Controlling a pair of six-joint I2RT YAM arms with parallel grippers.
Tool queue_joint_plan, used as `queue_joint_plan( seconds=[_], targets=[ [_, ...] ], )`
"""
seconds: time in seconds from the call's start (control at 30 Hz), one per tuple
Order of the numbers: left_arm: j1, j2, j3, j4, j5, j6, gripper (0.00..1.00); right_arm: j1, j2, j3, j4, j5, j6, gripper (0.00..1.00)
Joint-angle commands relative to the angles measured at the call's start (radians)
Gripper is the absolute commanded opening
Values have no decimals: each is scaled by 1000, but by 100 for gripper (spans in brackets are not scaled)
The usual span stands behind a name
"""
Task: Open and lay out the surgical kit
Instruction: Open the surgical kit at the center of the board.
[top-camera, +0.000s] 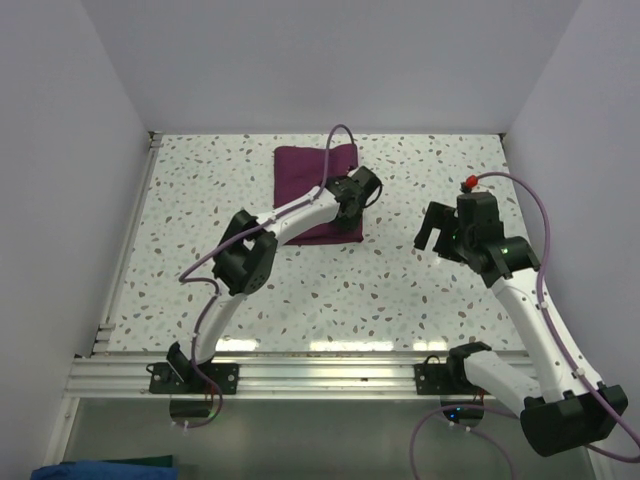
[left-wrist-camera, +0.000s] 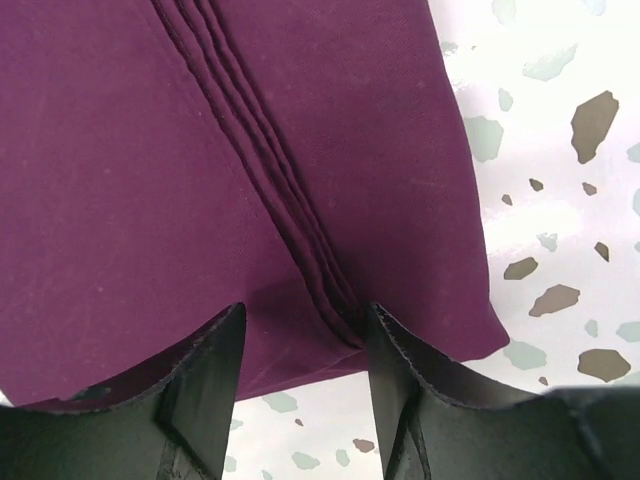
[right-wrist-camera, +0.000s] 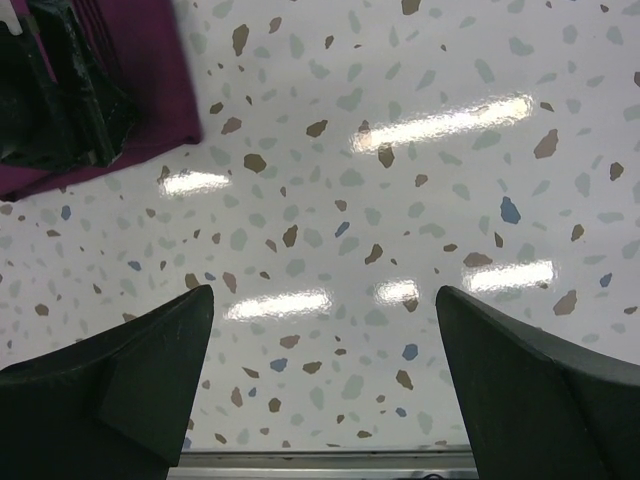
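The surgical kit (top-camera: 305, 170) is a folded dark maroon cloth wrap lying flat at the back middle of the speckled table (top-camera: 400, 290). No tray or instruments show. My left gripper (top-camera: 366, 186) is over the wrap's right side. In the left wrist view its jaws (left-wrist-camera: 305, 315) stand apart astride the wrap's (left-wrist-camera: 150, 200) near edge, and a stack of fold edges (left-wrist-camera: 300, 240) ends beside the right fingertip. My right gripper (top-camera: 432, 232) hovers open to the right of the wrap, over bare table. Between its jaws (right-wrist-camera: 325, 290) there is only tabletop. The wrap's corner (right-wrist-camera: 150, 90) shows at top left.
White walls close in the table on the left, back and right. A metal rail (top-camera: 320, 372) runs along the near edge where both arm bases are bolted. The left arm's purple cable (top-camera: 335, 140) loops over the wrap.
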Motion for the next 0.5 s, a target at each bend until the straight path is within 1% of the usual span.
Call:
queue_joint_plan(
  seconds=[0.0,0.13,0.2,0.23,0.3,0.33,0.47],
  targets=[
    [1,3,44,-28,-28,-19,54,5,-16,-4,-17,11,-29,97],
    [1,17,45,-29,-13,-17,51,5,-19,-9,-17,22,-33,97],
    [2,23,45,-29,-10,-16,46,5,-18,-10,-17,23,-36,97],
    [2,26,45,-29,-5,-14,36,5,-18,-12,-16,23,-36,97],
    [2,28,52,-31,-2,-10,20,3,-15,-12,-14,23,-36,97],
    [2,26,65,-35,-4,-8,1,6,-13,-10,-14,23,-36,97],
    [4,-15,108,-54,-19,-23,0,6,11,10,-2,27,-36,97]
  ],
)
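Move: At the near end of the surgical kit's raised flap edge, the left hand's fingers stand astride the folded layers, which lie about 1 cm right of and 1 cm below the hand point, level with it fore and aft. The kit's near right corner is some 5 cm right and 2 cm back, and the kit's middle roughly 8 cm ahead and 5 cm left. From the right hand, that flap edge is about 13 cm ahead, 18 cm left and 16 cm below. Staying low over the near end of the flap edge, barely shifting and not turning, the left hand shuts its fingers from about half open to almost closed, a little at first and then quickly. The fingertips come in from both sides and pinch the folded purple layers between them. ##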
